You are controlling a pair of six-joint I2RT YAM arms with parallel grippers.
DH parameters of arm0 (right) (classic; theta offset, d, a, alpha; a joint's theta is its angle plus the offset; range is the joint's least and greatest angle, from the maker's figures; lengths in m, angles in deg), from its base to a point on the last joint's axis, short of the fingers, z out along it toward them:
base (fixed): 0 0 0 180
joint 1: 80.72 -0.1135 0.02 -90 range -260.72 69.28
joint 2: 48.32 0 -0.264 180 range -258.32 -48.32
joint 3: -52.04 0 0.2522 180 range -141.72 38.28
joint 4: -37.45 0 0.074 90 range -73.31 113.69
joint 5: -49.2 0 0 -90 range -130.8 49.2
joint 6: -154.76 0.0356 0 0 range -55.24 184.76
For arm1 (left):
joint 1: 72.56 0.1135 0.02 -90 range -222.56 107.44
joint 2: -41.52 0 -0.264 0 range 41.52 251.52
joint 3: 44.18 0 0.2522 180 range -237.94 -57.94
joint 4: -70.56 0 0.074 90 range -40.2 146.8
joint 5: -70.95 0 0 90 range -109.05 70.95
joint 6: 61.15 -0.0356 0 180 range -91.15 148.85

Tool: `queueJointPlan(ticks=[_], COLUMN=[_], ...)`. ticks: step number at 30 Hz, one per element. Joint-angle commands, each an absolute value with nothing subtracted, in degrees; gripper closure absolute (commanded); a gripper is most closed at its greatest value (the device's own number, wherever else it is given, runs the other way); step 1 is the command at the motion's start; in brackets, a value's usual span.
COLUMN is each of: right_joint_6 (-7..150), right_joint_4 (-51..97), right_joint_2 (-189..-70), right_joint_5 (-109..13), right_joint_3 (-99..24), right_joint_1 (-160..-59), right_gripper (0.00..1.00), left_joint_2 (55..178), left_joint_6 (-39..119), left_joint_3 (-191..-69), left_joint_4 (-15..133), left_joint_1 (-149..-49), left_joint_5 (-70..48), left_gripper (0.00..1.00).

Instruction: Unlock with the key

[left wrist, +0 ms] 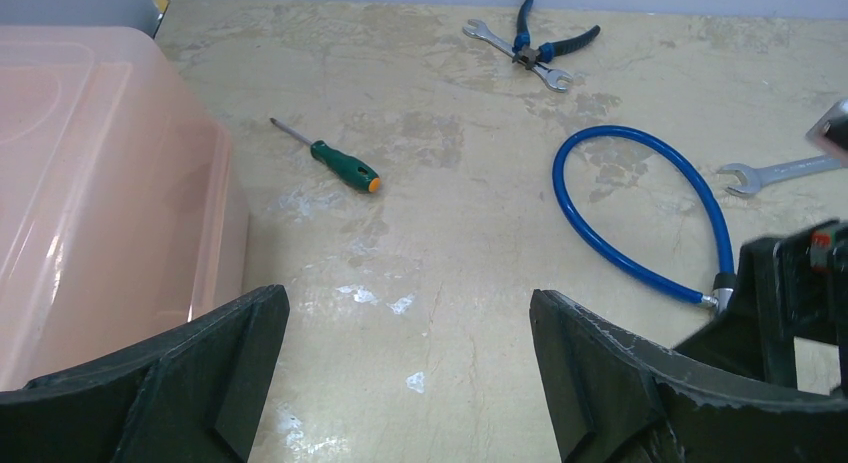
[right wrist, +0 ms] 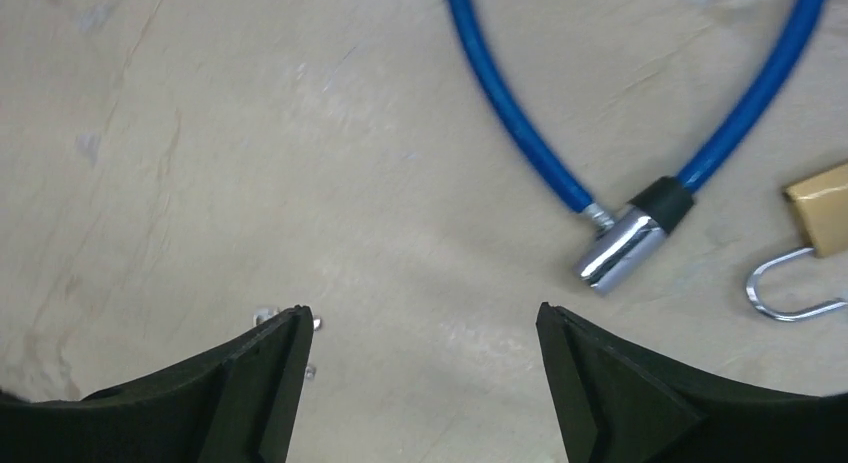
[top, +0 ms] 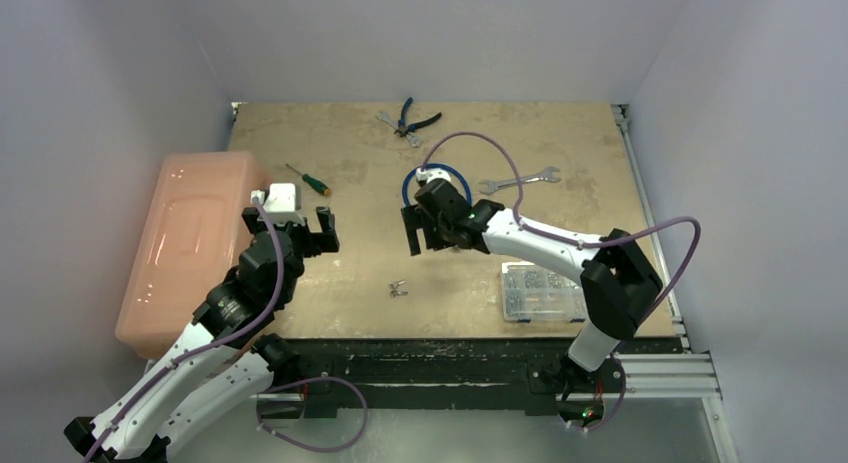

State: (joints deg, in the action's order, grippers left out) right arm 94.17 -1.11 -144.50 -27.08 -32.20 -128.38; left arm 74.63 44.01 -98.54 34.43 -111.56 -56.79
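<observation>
The key [top: 398,289] lies as small silver pieces on the table, near the front middle. In the right wrist view a bit of the key [right wrist: 263,314] peeks out beside my left fingertip. The brass padlock [right wrist: 820,218] shows at the right edge with its silver shackle [right wrist: 785,298] on the table. A blue cable lock [right wrist: 620,248] with a chrome end lies beside it. My right gripper [top: 425,233] [right wrist: 420,328] hovers open over bare table, holding nothing. My left gripper [top: 322,228] [left wrist: 410,313] is open and empty, further left.
A pink plastic box [top: 190,243] fills the left side. A green screwdriver [top: 308,179], blue-handled pliers with a small wrench [top: 410,123], and a long silver wrench [top: 520,181] lie toward the back. A clear parts case [top: 540,291] sits front right.
</observation>
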Motion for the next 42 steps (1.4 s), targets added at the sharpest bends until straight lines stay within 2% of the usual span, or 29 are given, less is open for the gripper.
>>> queueJointPlan(ticks=[1,10,26,28,32,34,37,42], right_joint_6=[88.7,95.6,100.1,100.3,100.3,100.1,99.9,99.9], right_joint_4=[2.7,4.5,-0.8,-1.1,-1.3,-1.2,-0.8,1.2], right_joint_2=[-142.8,-148.3,-159.7,-160.8,-162.3,-162.9,-163.1,-162.6], right_joint_5=[-34.6,-36.5,-30.1,-29.2,-28.8,-28.7,-28.7,-29.6], right_joint_3=[-29.5,-32.0,-39.0,-39.1,-38.8,-38.4,-37.6,-35.7], right_joint_1=[-131.9,-138.2,-143.9,-144.1,-144.4,-144.5,-144.5,-144.5], right_gripper=[0.12,0.24,0.46,0.55,0.65,0.77,1.00,1.00], left_joint_2=[74.4,73.9,73.2,73.2,73.1,73.2,73.3,73.5], left_joint_6=[42.4,42.6,42.7,42.7,42.7,42.7,42.7,42.7], left_joint_3=[-98.7,-98.8,-98.8,-98.8,-98.8,-98.8,-98.8,-98.8], left_joint_4=[35.2,34.9,34.8,34.8,34.8,34.8,34.8,34.8], left_joint_1=[-111.1,-111.1,-111.1,-111.1,-111.2,-111.2,-111.1,-111.1], left_joint_5=[-56.4,-56.6,-56.4,-56.4,-56.5,-56.4,-56.5,-56.5], left_gripper=[0.01,0.01,0.01,0.01,0.01,0.01,0.01,0.01])
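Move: The small keys the right hand goes for lie about 9 cm back of it, 10 cm to its left and 9 cm below. The cable lock's cylinder is some 3 cm ahead and 4 cm to its right, the open padlock about 7 cm ahead and 10 cm to its right, both also on the table. From the idle left hand the keys are roughly 19 cm to its right, 3 cm back and 23 cm below. The right hand swings about 10 cm left, 9 cm back and then down, pinching a key's bow between closing fingertips. ##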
